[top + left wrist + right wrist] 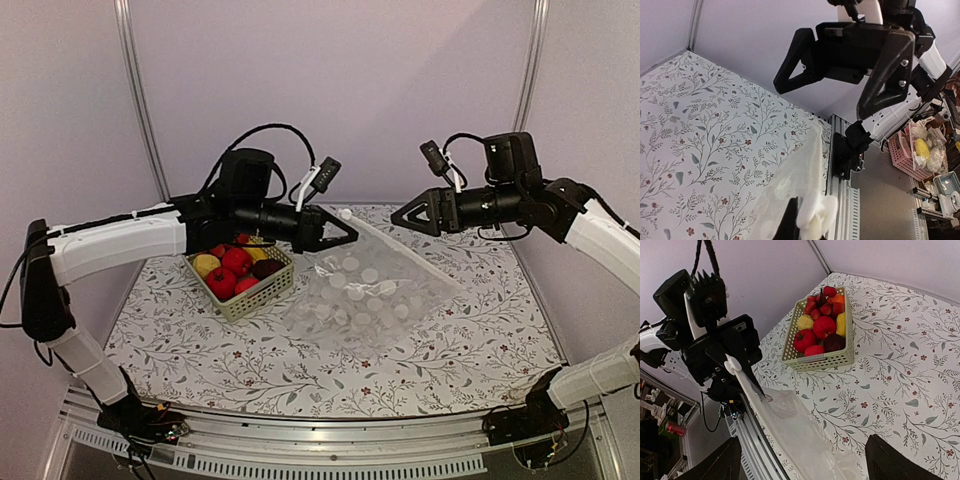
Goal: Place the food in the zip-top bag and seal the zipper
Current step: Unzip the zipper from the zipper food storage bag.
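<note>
The clear zip-top bag (358, 292) hangs above the table, right of the basket. Its far left corner is lifted. My left gripper (346, 232) is shut on that corner, by the whitish zipper (405, 250) and its white end piece (816, 216). The bag hangs from it in the right wrist view (790, 426). My right gripper (399, 218) is open and empty. It hovers facing the left gripper, above the bag's far edge. The food sits in the pale green basket (262, 291): red fruits (824, 326), a maroon one (834, 342) and yellow ones (805, 321).
The table has a floral cloth (450, 345) and an aluminium rail (300, 445) along its near edge. Purple walls with metal posts (140, 100) enclose the back and sides. A pink crate of items (912, 155) stands off the table.
</note>
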### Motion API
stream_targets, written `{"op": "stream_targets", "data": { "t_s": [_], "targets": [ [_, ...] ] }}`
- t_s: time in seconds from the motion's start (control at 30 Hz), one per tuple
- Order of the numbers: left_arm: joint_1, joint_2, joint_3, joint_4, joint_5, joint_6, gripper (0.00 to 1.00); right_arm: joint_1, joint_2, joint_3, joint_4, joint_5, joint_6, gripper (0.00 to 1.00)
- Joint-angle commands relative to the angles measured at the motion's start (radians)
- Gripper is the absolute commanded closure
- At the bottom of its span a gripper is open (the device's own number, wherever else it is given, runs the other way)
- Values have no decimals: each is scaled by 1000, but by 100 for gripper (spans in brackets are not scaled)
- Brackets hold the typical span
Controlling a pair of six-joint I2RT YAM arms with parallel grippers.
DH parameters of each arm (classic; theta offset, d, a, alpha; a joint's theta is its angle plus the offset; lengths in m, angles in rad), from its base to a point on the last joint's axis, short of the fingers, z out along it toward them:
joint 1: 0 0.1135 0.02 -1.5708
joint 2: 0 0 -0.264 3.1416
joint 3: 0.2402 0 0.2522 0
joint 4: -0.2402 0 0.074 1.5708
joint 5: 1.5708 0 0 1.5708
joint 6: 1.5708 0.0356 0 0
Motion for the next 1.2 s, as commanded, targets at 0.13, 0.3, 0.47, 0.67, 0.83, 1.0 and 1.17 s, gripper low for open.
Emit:
{"op": "stream_targets", "data": {
  "t_s": [0.13,0.3,0.47,0.67,0.83,1.0,1.17],
  "targets": [
    [-30,81,91,-50,95,-1,100,135,78,95,-16,-46,-27,25],
    [-43,90,94,-52,110,-4,100,155,105,92,5,-46,-27,36],
    [-53,96,94,-62,120,-3,100,169,132,98,37,-52,-25,42],
    [-58,105,99,-68,121,-7,100,180,155,111,62,-52,-24,48],
    [-58,115,109,-71,126,-10,100,184,167,118,74,-55,-27,55],
    [-58,119,114,-71,122,-11,100,185,174,118,82,-56,-25,68],
    [-58,121,114,-74,109,-9,100,184,173,112,84,-48,-32,88]
  ]
}}
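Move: The zipper slider, at the near end of the bag's rim, is about 10 cm to the right hand's left, level with it in reach and height. The rim's free end hangs some 14 cm to that hand's right, 5 cm back and 17 cm lower; the food basket sits about 33 cm left, 6 cm ahead, 28 cm below. From the left hand, the slider is 2 cm ahead, 1 cm right and 2 cm higher. The zipper slider is met from both sides: the right hand goes about 8 cm left and 3 cm back to it, slowing as it nears, turns some 15 degrees counter-clockwise, and narrows its wide-open fingers until they stand close either side of the slider. The left hand keeps its shut grip on the bag beside the slider and brings it about 3 cm right and slightly back, easing down a little. ##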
